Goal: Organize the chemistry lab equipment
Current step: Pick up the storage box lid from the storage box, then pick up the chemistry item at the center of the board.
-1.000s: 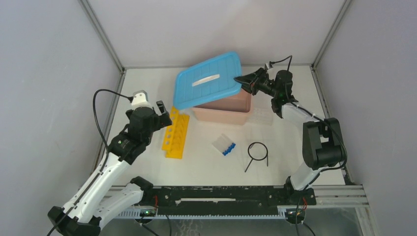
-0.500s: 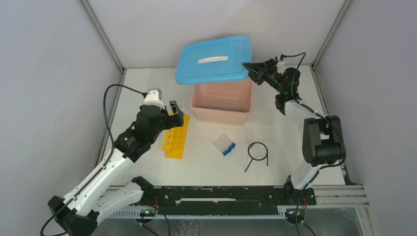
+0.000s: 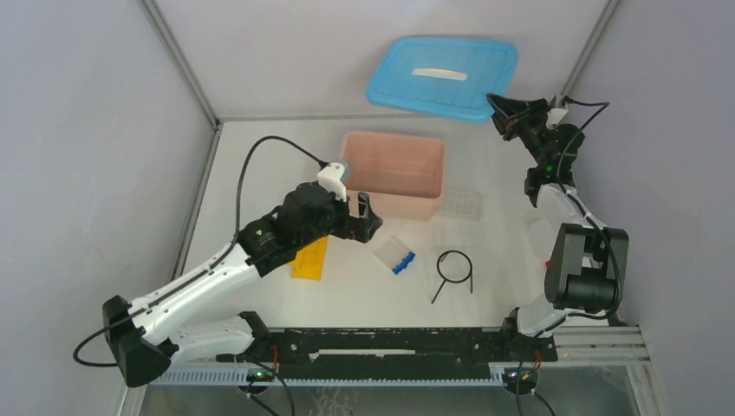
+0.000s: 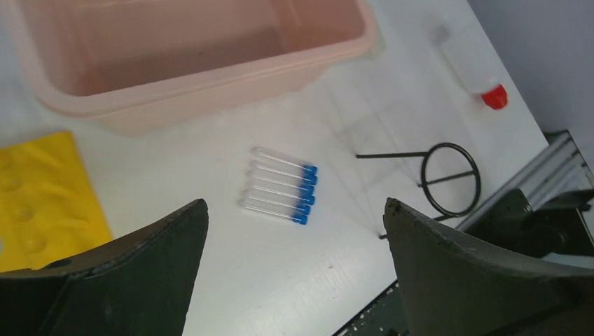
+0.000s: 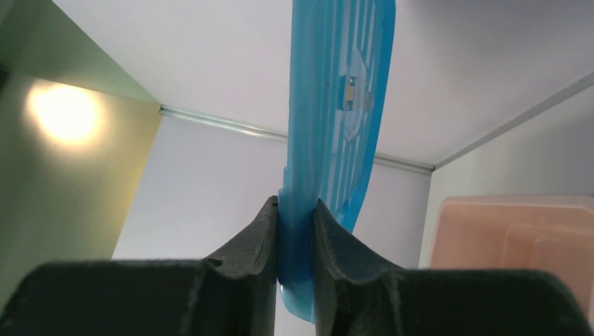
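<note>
Gripped at its edge, a blue lid [image 3: 442, 76] [image 5: 340, 105] hangs in the air behind the open pink bin [image 3: 407, 206], and my right gripper [image 3: 496, 106] [image 5: 295, 203] is shut on it. My left gripper [image 3: 368, 217] [image 4: 294, 204] is open, hovering over the table just above several blue-capped tubes [image 3: 395, 256] [image 4: 280, 194] lying side by side. The left arm hides most of the yellow rack [image 3: 310, 258] [image 4: 42, 196]. Right of the tubes lies a black wire ring [image 3: 454, 267] [image 4: 448, 178]. A small clear tray [image 3: 461, 206] sits by the bin's right corner.
The pink bin [image 4: 210, 70] [image 5: 518, 231] is uncovered and looks empty. A white bottle with a red cap [image 4: 476, 77] lies near the right side. Grey walls enclose the table, and a black rail [image 3: 390, 342] runs along its near edge.
The right arm lifted the blue lid off the bin, up and to the right. The left arm swung right, from beside the rack to over the tubes, still open.
</note>
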Controlling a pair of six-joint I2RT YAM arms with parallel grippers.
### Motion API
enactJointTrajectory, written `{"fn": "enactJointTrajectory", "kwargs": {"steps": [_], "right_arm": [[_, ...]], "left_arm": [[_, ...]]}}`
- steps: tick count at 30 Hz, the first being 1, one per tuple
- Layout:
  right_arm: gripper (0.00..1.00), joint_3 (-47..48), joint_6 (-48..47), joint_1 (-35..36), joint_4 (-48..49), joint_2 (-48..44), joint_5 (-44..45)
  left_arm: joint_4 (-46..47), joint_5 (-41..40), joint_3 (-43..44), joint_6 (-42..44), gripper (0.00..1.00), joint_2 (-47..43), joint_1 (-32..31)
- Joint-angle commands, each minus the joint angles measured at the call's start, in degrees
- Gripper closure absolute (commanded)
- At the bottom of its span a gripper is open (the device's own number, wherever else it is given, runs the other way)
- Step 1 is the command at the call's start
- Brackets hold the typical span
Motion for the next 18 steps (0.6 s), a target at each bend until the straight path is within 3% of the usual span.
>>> {"fn": "enactJointTrajectory", "kwargs": {"steps": [1,8,18], "right_arm": [[1.0,-1.13,1.01,-2.82,4.59,-3.92,0.03],[1.0,-2.67,-0.68,-6.85,2.41,-6.8,-1.48],[1.0,-6.01,0.59,-10.83,3.96,-9.03,-2.39]], "left_arm": [[1.79,3.71,5.77,1.54,0.02,3.0,-4.53],[1.11,2.86,9.47,2.42,0.02,9.6,-12.37],[2.53,4.0,13.42,1.9,0.02,17.67,-17.39]]}}
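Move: The black ring stand, apparently the left hand's target, lies about 13 cm back and 20 cm right of it, 20 cm below; the tubes are 4 cm back and 5 cm right, the open box 18 cm ahead and 4 cm right. The lid's middle is some 5 cm ahead and 12 cm left of the right hand; from that hand, the box lies 5 cm back, 22 cm left, 28 cm below, and the clear rack 12 cm back, 3 cm left. The lid, still pinched at its right-hand end, is carried level to the right by the right hand, about 6 cm and slightly back, farther from the open box. Meanwhile the left hand, fingers kept wide open, swings some 10 cm right and 6 cm back over the tubes towards the ring stand, sinking a little late on and turning roughly 20 degrees clockwise. ##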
